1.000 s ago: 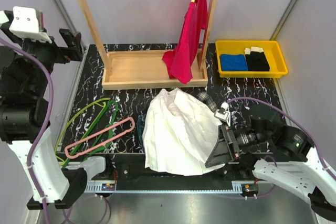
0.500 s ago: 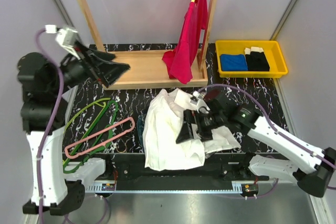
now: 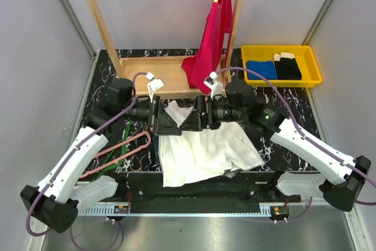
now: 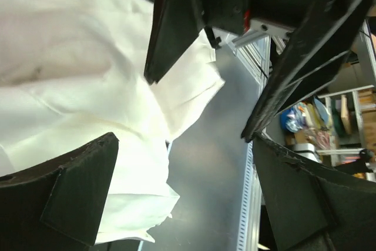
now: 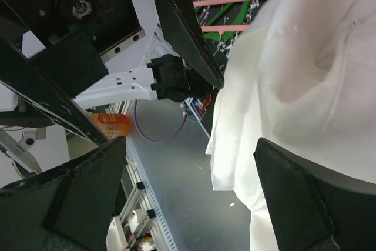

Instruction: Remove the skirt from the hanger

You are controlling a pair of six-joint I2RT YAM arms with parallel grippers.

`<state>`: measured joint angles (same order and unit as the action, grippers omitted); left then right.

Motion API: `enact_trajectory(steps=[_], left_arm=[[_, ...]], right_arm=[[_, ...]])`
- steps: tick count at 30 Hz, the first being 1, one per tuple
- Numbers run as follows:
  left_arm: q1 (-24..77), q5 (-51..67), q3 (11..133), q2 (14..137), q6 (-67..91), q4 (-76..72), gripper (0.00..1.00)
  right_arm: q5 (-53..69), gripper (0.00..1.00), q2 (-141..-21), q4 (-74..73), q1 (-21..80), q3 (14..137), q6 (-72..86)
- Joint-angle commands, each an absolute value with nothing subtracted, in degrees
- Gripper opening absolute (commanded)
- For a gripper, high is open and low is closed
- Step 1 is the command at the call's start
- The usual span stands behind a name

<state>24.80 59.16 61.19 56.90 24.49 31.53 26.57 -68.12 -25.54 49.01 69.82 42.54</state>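
The white skirt [image 3: 205,151] lies rumpled on the dark table in front of the arms; it also fills the left wrist view's upper left [image 4: 88,74] and the right side of the right wrist view [image 5: 311,86]. The pale pink hanger [image 3: 120,147] lies on the table left of it, outside the fabric; its pink bars [image 5: 235,1] show in the right wrist view. My left gripper [image 3: 176,116] and right gripper [image 3: 189,116] face each other tip to tip above the skirt's far end. Both are open and hold nothing [image 4: 185,186] [image 5: 194,192].
A wooden rack [image 3: 170,77] stands behind with a red shirt [image 3: 211,39] hanging at its right end. A yellow bin [image 3: 313,80] with folded blue and black cloths sits at the back right. Green wire hangers [image 3: 111,127] lie under the pink one.
Both arms have swung in from the sides and now meet over the middle. The skirt is still rumpled, and its front edge has drawn back slightly. The hanger has stayed in place.
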Motion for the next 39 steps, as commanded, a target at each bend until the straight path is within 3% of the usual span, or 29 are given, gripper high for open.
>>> enact_trajectory(steps=[1, 6, 12, 18, 23, 28, 34, 39], left_arm=[[28.38, 57.48, 56.87, 57.21, 22.68, 23.73, 0.99], [32.95, 55.29, 54.32, 65.03, 20.58, 20.83, 0.99], [32.96, 44.75, 48.08, 74.26, 8.45, 25.30, 0.99], [26.20, 40.51, 50.00, 73.40, 5.19, 32.85, 0.99], [23.99, 44.72, 65.88, 65.05, -0.52, 48.49, 0.99], [23.99, 55.45, 97.08, 68.63, -2.99, 66.42, 0.99], [21.46, 53.79, 119.42, 72.24, -3.08, 72.69, 0.99], [18.02, 41.07, 117.01, 69.09, -0.18, 55.78, 0.99]], right_arm=[[25.49, 1.00, -65.39, -19.25, 48.69, 66.89, 45.79], [25.75, 1.00, -62.85, -19.16, 48.69, 67.41, 47.46], [21.10, 1.00, -57.92, -20.04, 48.69, 75.23, 46.85], [12.96, 1.00, -58.36, -20.73, 48.43, 82.69, 43.61], [-12.26, 1.00, -61.25, -25.84, 47.99, 92.36, 32.90], [-31.35, 1.00, -76.07, -26.63, 47.90, 109.05, 18.12], [-32.53, 0.99, -88.74, -23.65, 43.43, 119.96, 12.57], [-31.99, 1.00, -88.95, -20.32, 42.36, 116.23, 13.28]])
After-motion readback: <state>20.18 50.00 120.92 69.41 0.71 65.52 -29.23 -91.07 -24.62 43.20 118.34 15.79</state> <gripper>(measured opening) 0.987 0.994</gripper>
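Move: The white skirt lies heaped under both hands, its middle about 10 cm right, 3 cm ahead and 20 cm below the left hand, and 6 cm right, 3 cm ahead and 20 cm below the right. The red skirt hangs some 32 cm ahead, 8 cm right and 6 cm above the right hand; the rack's tray is 38 cm ahead, 8 cm left and 28 cm below that hand. The white skirt is left behind: beside its left part the open left hand first sinks about 18 cm, then climbs well above its starting height. The right hand, after a small dip, rises some 25 cm and swings forward about 22 cm and a little right towards the red skirt, fingers wide open and turning clockwise from leftward to forward, stopping short of the cloth. ##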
